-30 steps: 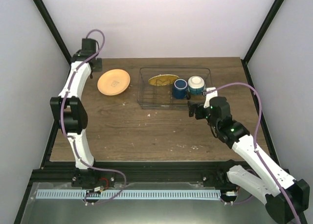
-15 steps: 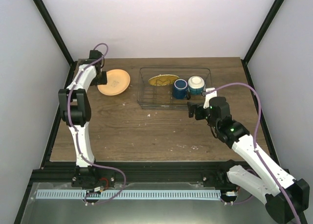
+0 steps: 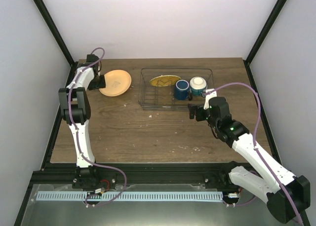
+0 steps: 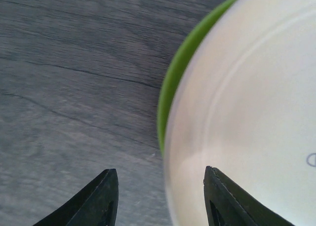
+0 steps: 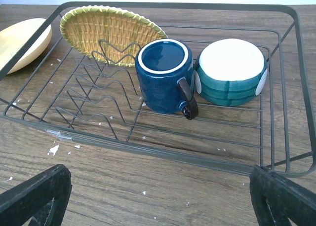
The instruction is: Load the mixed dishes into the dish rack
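The dish rack (image 3: 148, 103) stands at the back centre and holds a grid-faced yellow plate (image 3: 164, 80) on edge, an upturned dark blue mug (image 3: 181, 89) and an upturned blue-and-white cup (image 3: 198, 85). The right wrist view shows the rack (image 5: 163, 152), grid plate (image 5: 108, 31), mug (image 5: 163, 78) and cup (image 5: 231, 70). A yellow plate with a green rim (image 3: 116, 82) lies on the table left of the rack. My left gripper (image 3: 100, 81) is open at its left edge, jaws either side of the rim (image 4: 170, 97). My right gripper (image 3: 192, 111) is open and empty, just in front of the rack.
The wooden table (image 3: 148, 132) carries small white crumbs. Black frame posts (image 3: 54, 33) stand at the back corners, close behind my left arm. The table plate's edge also shows at the left of the right wrist view (image 5: 22, 43).
My left gripper has come down at the left edge of the plate on the table. My right arm has shifted only slightly.
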Action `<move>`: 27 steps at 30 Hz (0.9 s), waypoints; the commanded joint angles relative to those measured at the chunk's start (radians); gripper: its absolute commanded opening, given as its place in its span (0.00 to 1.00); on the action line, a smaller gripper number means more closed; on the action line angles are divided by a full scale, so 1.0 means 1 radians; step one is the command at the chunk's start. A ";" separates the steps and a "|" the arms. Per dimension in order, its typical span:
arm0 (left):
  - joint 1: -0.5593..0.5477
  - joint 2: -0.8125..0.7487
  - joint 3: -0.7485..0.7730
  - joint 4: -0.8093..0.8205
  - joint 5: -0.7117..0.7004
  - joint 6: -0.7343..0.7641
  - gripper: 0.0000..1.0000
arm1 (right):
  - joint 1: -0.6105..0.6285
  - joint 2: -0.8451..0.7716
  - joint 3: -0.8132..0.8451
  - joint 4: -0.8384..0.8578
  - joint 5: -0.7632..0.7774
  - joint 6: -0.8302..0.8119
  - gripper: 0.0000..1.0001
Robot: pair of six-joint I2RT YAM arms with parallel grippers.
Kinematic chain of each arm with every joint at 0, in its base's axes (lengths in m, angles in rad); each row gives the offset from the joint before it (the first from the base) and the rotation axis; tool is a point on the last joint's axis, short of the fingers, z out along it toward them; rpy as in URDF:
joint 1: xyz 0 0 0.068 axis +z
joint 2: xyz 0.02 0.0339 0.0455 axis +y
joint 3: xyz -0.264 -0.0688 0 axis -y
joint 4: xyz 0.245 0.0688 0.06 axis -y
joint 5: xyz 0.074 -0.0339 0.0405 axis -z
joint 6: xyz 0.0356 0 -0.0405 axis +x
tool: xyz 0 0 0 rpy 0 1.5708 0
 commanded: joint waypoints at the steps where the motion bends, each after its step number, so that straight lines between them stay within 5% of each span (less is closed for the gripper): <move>1: -0.003 0.044 0.027 0.016 0.085 0.009 0.48 | -0.005 0.002 0.010 -0.004 -0.004 -0.005 1.00; 6: -0.003 0.065 0.027 0.026 0.122 0.010 0.43 | -0.005 0.006 0.011 -0.004 -0.002 -0.005 1.00; 17: -0.003 0.037 0.001 0.037 0.087 0.030 0.02 | -0.005 0.020 0.011 -0.002 -0.001 -0.005 1.00; 27: -0.003 -0.121 -0.124 0.125 0.088 0.033 0.00 | -0.005 0.019 0.004 0.016 -0.045 -0.011 1.00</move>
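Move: Straddling the left rim of the peach plate, the left hand has the plate's middle some 10 cm to its right, about 1 cm ahead and 3 cm below. The green plate lies right underneath, its middle about 9 cm right, 1 cm ahead and 4 cm down. The dish rack's middle stands roughly 50 cm to the right, 4 cm back, at about finger height. From the right hand, the peach plate is about 53 cm left, 23 cm ahead and 18 cm below. Sinking about 2.5 cm and edging 2 cm right, the left hand brings its half-open fingers down astride the peach plate's left rim, then shuts them and pinches it. As they finish closing, the hand rises about 3 cm and eases 1 to 2 cm forward with the rim held, the wrist tilting slightly. ##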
